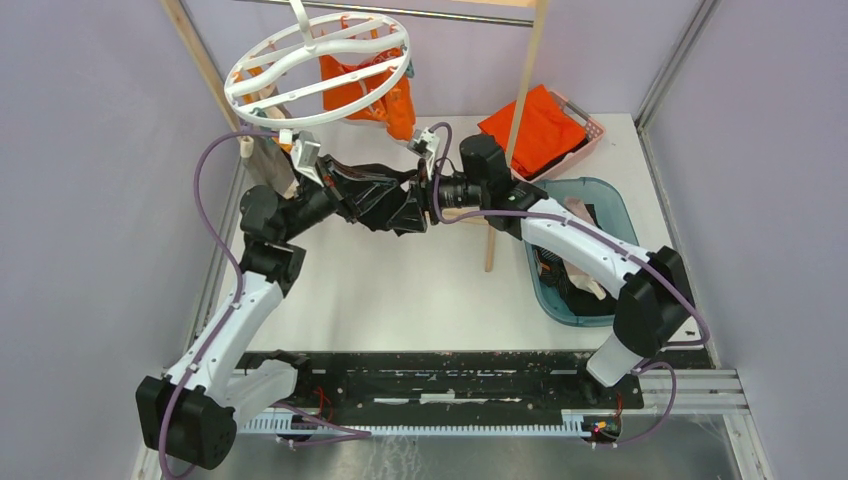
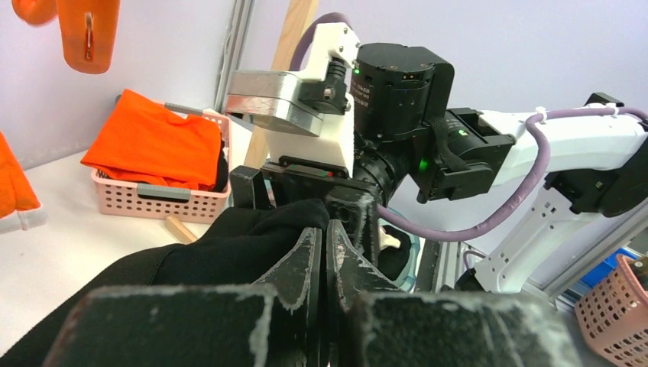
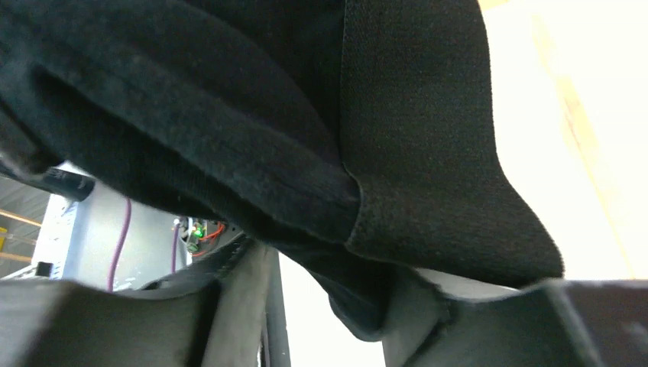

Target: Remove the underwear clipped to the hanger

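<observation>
The white ring hanger point(image 1: 318, 70) hangs at the top left. Orange underwear point(image 1: 370, 90) is clipped under it, and its edge shows in the left wrist view point(image 2: 11, 183). The beige-grey underwear point(image 1: 268, 165) hangs at the ring's left. The black underwear point(image 1: 375, 195) is off the ring, between both grippers. My left gripper point(image 1: 392, 180) has its fingers pressed together point(image 2: 322, 229) with the black cloth point(image 2: 221, 245) at their tips. My right gripper point(image 1: 432, 195) faces it with jaws apart point(image 3: 336, 306), and the black cloth point(image 3: 267, 115) drapes between and over its fingers.
A wooden post point(image 1: 510, 150) of the frame stands just behind the right wrist, with a metal bar point(image 1: 450, 14) on top. A pink basket point(image 1: 590, 130) holds folded orange cloth. A teal bin point(image 1: 620, 215) with garments sits at the right. An orange peg point(image 2: 88, 34) dangles above.
</observation>
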Available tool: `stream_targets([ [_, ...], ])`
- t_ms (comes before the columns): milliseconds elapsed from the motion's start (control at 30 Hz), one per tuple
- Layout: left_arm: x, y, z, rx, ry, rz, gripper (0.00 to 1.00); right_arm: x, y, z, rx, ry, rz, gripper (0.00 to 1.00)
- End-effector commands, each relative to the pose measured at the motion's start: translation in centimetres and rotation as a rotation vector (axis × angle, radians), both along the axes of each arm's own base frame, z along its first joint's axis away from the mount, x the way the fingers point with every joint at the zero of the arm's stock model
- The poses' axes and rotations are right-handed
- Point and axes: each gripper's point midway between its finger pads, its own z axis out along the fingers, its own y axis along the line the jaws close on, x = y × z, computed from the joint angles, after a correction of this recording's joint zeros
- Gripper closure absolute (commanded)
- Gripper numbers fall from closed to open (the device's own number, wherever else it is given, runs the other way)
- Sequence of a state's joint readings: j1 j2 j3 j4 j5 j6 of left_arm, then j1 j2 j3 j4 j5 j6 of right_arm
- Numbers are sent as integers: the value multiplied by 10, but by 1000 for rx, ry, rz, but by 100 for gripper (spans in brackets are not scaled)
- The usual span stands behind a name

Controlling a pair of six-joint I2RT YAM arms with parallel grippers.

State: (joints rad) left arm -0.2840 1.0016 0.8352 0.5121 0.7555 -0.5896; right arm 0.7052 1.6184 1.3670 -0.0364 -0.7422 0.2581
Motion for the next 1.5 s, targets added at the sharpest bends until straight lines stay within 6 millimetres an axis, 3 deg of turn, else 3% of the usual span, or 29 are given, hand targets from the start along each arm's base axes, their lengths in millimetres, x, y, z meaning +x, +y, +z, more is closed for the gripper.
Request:
stream_targets([
  [0, -4, 1, 18, -62, -41, 2, 97, -7, 14, 37, 107, -30, 57, 51],
  [200, 0, 6, 6, -2, -57, 53, 95, -9, 7, 35, 96, -48, 43, 98],
  [367, 4, 23, 3, 202, -116, 162, 52, 4, -2, 26, 69, -50, -33, 99],
  [600, 6, 74, 20, 466, -205, 437, 23, 9, -2, 19, 68, -14, -42, 99],
  [800, 1, 141, 57, 501, -157, 794, 20, 15, -5, 16, 46, -29, -74, 99],
  [933, 0, 165, 70, 435, -105, 936, 19, 14, -3, 20, 49, -21, -67, 99],
  [1100, 15, 163, 59, 374, -68, 956, 19, 8, 5, 23, 37, -7, -28, 99],
  [1467, 41, 164, 66, 297, -76, 1010, 20, -25, 32, 26, 31, 10, 100, 99],
])
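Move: The left gripper, shut on the black underwear, has the yellow clip that holds the underwear to the hanger about 16 cm to its left, 6 cm ahead and 5 cm higher. The teal clip hangs some 5 cm left of that yellow clip; the orange shorts hang about 19 cm ahead of the hand, 3 cm to its left and 4 cm above. For the open right gripper, the underwear's free edge is already between the fingers, about 1 cm to its left. Close the right gripper on the underwear's edge and hold there, easing a couple of centimetres left and back at the end. Once it has pinched, open the left fingers wide to let go, swing that hand about 16 cm left and 7 cm up while turning it some 55 degrees counter-clockwise, then ease forward about 4 cm, sinking slightly, to bring the open fingers around the yellow clip. ##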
